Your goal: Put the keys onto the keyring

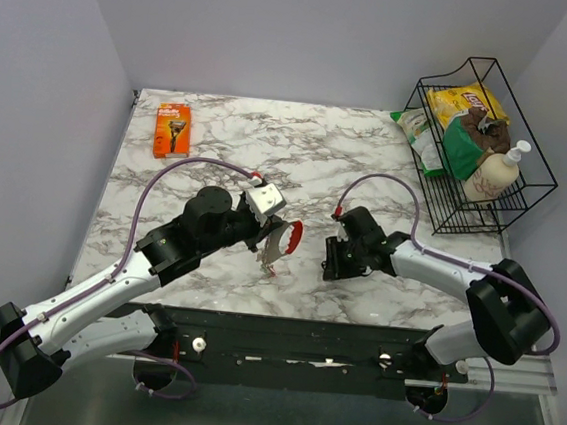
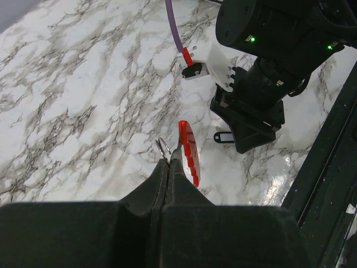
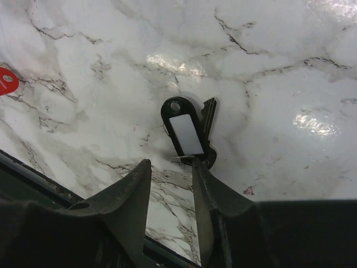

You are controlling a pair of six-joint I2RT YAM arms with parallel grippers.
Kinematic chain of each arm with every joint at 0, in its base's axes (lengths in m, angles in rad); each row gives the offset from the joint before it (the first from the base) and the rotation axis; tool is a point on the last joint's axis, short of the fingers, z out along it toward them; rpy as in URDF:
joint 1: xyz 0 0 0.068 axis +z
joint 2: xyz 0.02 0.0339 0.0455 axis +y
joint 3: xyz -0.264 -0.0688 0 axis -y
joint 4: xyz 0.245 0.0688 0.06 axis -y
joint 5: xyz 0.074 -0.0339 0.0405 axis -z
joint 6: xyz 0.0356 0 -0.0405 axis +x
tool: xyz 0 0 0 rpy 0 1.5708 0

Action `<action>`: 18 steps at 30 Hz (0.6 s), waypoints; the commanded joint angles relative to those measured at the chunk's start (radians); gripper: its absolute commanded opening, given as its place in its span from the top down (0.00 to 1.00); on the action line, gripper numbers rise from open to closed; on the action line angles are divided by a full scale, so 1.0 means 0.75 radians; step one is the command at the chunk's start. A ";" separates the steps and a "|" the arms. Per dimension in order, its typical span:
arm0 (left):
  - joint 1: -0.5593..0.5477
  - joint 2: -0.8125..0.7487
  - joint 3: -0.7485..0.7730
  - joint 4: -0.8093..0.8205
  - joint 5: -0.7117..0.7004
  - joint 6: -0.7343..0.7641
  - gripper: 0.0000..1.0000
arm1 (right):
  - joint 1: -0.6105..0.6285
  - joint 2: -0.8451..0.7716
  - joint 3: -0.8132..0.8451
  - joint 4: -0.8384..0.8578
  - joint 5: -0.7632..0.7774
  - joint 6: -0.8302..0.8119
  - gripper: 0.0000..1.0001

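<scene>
My left gripper (image 2: 170, 161) is shut on the keyring (image 2: 188, 152). It holds the keyring, a red curved clip, well above the marble, and a thin metal loop (image 2: 163, 148) sticks out beside the fingertips. In the top view the red keyring is at the left gripper (image 1: 267, 239). The keys, with a small black oblong tag with a pale window, lie flat on the table. My right gripper (image 3: 170, 163) stands open just short of their near end, and nothing is gripped. The keys (image 2: 223, 137) also show beside the right arm.
An orange razor pack (image 1: 173, 128) lies at the back left. A black wire basket (image 1: 527, 186) with snack bags and a pump bottle stands at the back right. A black rail (image 1: 301, 340) runs along the near table edge.
</scene>
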 commanded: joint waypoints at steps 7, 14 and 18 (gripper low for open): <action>-0.002 -0.028 0.004 0.031 0.067 -0.006 1.00 | 0.022 0.136 0.050 -0.037 0.153 0.012 0.73; -0.004 -0.030 0.008 0.027 0.073 -0.008 1.00 | 0.022 0.081 0.052 -0.035 0.161 0.008 0.88; -0.004 -0.028 0.006 0.029 0.071 -0.006 1.00 | 0.020 -0.009 0.054 -0.061 0.155 -0.002 0.90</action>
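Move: The black-tagged keyring lies just beyond the right hand's open fingertips, its middle about 2 cm ahead, 2 cm to the left and 1 cm below, with its ring end nearest the tips. Its silver key lies beside the tag, some 4 cm ahead of the hand and 2 cm left. The red-edged bunch hangs from the left hand about 13 cm to the left, 4 cm farther out and 12 cm higher. From the left hand the keyring is about level ahead, 14 cm to the right and 22 cm down. The right fingers close from nearly half open to almost shut, pinching the ring end of the keyring close above the table. As they shut, the hand slides forward about 1.5 cm with a slight drift left that it then takes back, keeping its height and downward slant. The left hand stays put, still gripping its red-edged bunch. ##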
